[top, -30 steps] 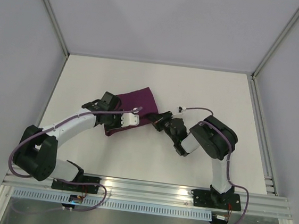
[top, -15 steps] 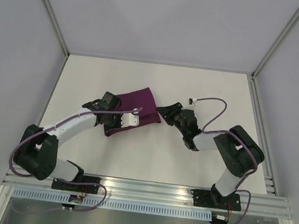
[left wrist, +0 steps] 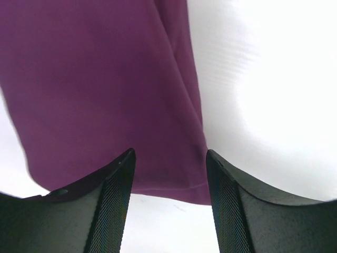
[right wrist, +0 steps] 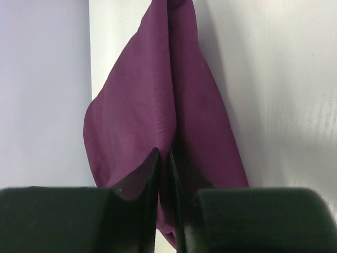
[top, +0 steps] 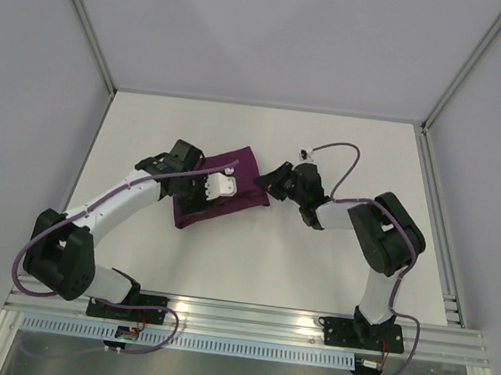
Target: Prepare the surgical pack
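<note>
The surgical pack shows as a deep-purple cloth (top: 239,170), folded flat on the white table left of centre. My left gripper (top: 192,195) hovers over its near-left part. In the left wrist view the left gripper (left wrist: 169,154) is open, nothing is between its fingers, and the cloth (left wrist: 95,79) has its hem just below them. My right gripper (top: 274,179) is at the cloth's right corner. In the right wrist view the right gripper (right wrist: 164,151) has its jaws pinched on a raised fold of the cloth (right wrist: 137,105).
Pale enclosure walls stand around the table, with a metal post (top: 84,22) at the back left and another (top: 469,67) at the back right. An aluminium rail (top: 246,317) carries both arm bases along the near edge. A purple cable (top: 348,153) loops above the right wrist.
My left gripper opened, let go of the cloth and drew back a little. The right arm swung its elbow out to the right, and its gripper closed on the cloth's right corner.
</note>
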Tool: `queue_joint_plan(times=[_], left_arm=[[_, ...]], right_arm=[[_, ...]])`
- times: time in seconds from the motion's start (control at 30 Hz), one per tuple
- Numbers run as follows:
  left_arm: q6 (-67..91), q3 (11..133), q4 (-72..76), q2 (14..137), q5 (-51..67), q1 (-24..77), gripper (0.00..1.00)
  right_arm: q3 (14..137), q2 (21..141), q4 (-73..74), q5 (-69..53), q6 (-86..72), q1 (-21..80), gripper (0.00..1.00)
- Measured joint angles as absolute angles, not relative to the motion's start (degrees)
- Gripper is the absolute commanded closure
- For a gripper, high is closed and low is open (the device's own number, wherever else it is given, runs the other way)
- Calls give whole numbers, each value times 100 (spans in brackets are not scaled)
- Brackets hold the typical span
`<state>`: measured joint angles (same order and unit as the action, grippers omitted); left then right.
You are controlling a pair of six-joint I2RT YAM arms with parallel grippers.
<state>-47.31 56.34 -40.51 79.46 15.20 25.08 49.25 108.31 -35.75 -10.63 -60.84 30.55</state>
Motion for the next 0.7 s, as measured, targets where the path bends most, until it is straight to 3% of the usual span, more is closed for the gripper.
queue_joint_plan(times=[0.07, 0.33, 0.43, 0.47, 0.57, 0.7], left_arm=[[-4584, 5843, -3994, 7979, 1614, 2512, 35], [-4195, 5983, -3610, 8661, 1629, 2720, 40], [-4134, 5955, -3614, 8731, 1649, 2818, 55], [-4115, 5929, -3601, 8718, 1662, 2851, 72], [-4156, 5802, -3575, 8700, 1684, 2891, 90], [-4276, 5616, -3472, 8639, 1671, 2891, 92]], right_arm=[[4923, 10829, -3546, -1114, -6029, 3070, 99], [4598, 10226, -3212, -1190, -5701, 3109, 100], [4469, 9957, -3030, -1205, -5568, 3135, 99], [4429, 9878, -2958, -1210, -5524, 3144, 100], [4270, 9695, -2794, -1238, -5408, 3179, 100], [3787, 9496, -2755, -1258, -5341, 3293, 94]])
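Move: The pack's front fold, where the open left fingers will shut, lies about 3 cm to the left hand's right, 1 cm back and 3 cm below; the pack's front-left corner is some 4 cm back, 3 cm left and 4 cm down. The right edge of the pack is already between the right fingertips. From the right hand, the front-right corner sits roughly 5 cm back, 2 cm right and 3 cm lower, the far-right corner about 10 cm ahead, 4 cm left and 2 cm lower. The pack's right edge is drawn back towards the robot by the right hand, which finishes shutting on the cloth and pulls about 7 cm back and slightly right. The left hand first lifts and reaches forward about 2 cm, then comes back and down while working right along the front fold, closing to pinch it some 3 cm right of and 3 cm below where it began. ##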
